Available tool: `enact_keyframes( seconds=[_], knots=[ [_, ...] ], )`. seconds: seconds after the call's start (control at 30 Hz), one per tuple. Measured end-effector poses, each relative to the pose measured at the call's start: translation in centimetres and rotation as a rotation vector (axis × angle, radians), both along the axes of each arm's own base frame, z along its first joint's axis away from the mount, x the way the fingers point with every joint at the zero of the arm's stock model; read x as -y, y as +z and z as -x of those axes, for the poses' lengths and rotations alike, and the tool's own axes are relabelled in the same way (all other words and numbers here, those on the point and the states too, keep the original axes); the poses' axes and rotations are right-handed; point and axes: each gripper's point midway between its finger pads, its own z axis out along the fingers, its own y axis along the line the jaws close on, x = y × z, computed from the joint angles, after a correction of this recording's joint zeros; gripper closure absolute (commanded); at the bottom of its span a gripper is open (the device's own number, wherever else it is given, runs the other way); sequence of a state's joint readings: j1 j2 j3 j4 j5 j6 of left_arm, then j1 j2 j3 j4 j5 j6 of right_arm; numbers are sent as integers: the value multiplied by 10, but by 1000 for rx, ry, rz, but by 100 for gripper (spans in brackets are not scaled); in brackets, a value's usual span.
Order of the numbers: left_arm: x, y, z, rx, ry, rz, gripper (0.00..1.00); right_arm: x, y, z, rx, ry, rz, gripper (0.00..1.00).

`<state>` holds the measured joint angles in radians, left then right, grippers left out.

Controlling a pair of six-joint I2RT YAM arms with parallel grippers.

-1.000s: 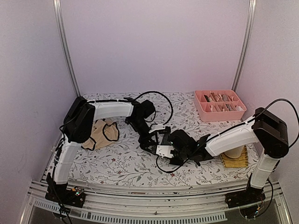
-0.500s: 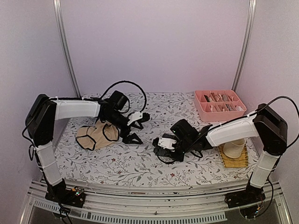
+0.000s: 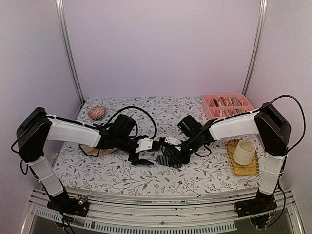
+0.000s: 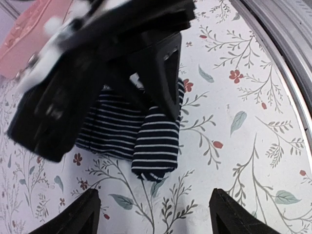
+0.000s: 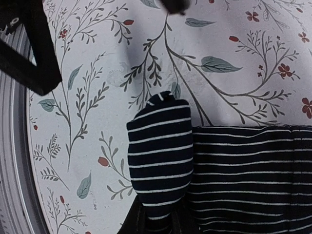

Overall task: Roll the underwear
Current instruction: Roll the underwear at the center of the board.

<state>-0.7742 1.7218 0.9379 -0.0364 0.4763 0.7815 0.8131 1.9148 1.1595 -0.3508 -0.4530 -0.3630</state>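
Observation:
The dark navy striped underwear [image 3: 167,158] lies mid-table, one end rolled into a thick tube [image 5: 160,156] beside its flat part [image 5: 248,175]. My right gripper [image 3: 171,150] is shut on the near end of that roll [image 4: 156,141], its dark fingers [image 5: 138,222] pinching the cloth from both sides. My left gripper [image 3: 146,152] stands open just left of the roll, with both fingertips [image 4: 73,214] over the printed cloth and nothing between them. The beige underwear with black edging [image 3: 90,148] lies at the left, mostly hidden under my left arm.
A round reddish-pink hairbrush [image 3: 96,112] lies at the back left. A pink compartment tray [image 3: 229,108] stands at the back right. A cream cup [image 3: 243,152] sits on a yellow mat [image 3: 246,169] at the right. The table's metal front rail [image 4: 287,44] runs close by.
My left arm pulled back towards the beige underwear, then swung back in a little higher, so its open gripper is now beside the navy roll. The right gripper stayed shut on the roll while its arm shifted.

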Motion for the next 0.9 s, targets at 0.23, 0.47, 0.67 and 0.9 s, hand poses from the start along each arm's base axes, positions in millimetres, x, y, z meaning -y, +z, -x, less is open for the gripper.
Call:
enact_keyframes(
  seconds=[0.23, 0.47, 0.67, 0.9],
  knots=[
    [15, -5, 22, 130, -57, 5, 37, -3, 0, 8, -213, -2, -64, 93],
    [25, -9, 32, 226, -79, -5, 39, -9, -1, 17, -331, 11, -86, 93],
    [37, -20, 37, 292, -93, -26, 43, -10, -1, 22, -371, 12, -93, 93],
    [38, -45, 36, 315, -89, -86, 46, -9, -1, 22, -388, 3, -97, 93]
  ],
)
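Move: The underwear's rolled edge lies with its middle about 6 cm to the right of the open left gripper, 2 cm back and 5 cm lower. Its flat, unrolled part lies some 6 cm ahead of that roll, at table height. The beige cloth is roughly 22 cm left and 7 cm ahead of the left hand. The right fingers already pinch the roll's right end, its middle about 4 cm to their left and level with them; the cup stands some 25 cm to their right and 2 cm ahead. Bring the left gripper back and to the right, about 4 cm each way, then down some 4 cm so that its partly closing, still open fingers straddle the roll's left part, rolling the wrist nearly 20 degrees. Meanwhile keep the right fingers' pinch, draw the roll about 2 cm back towards the base and twist that wrist some 20 degrees, its top tipping forward. ##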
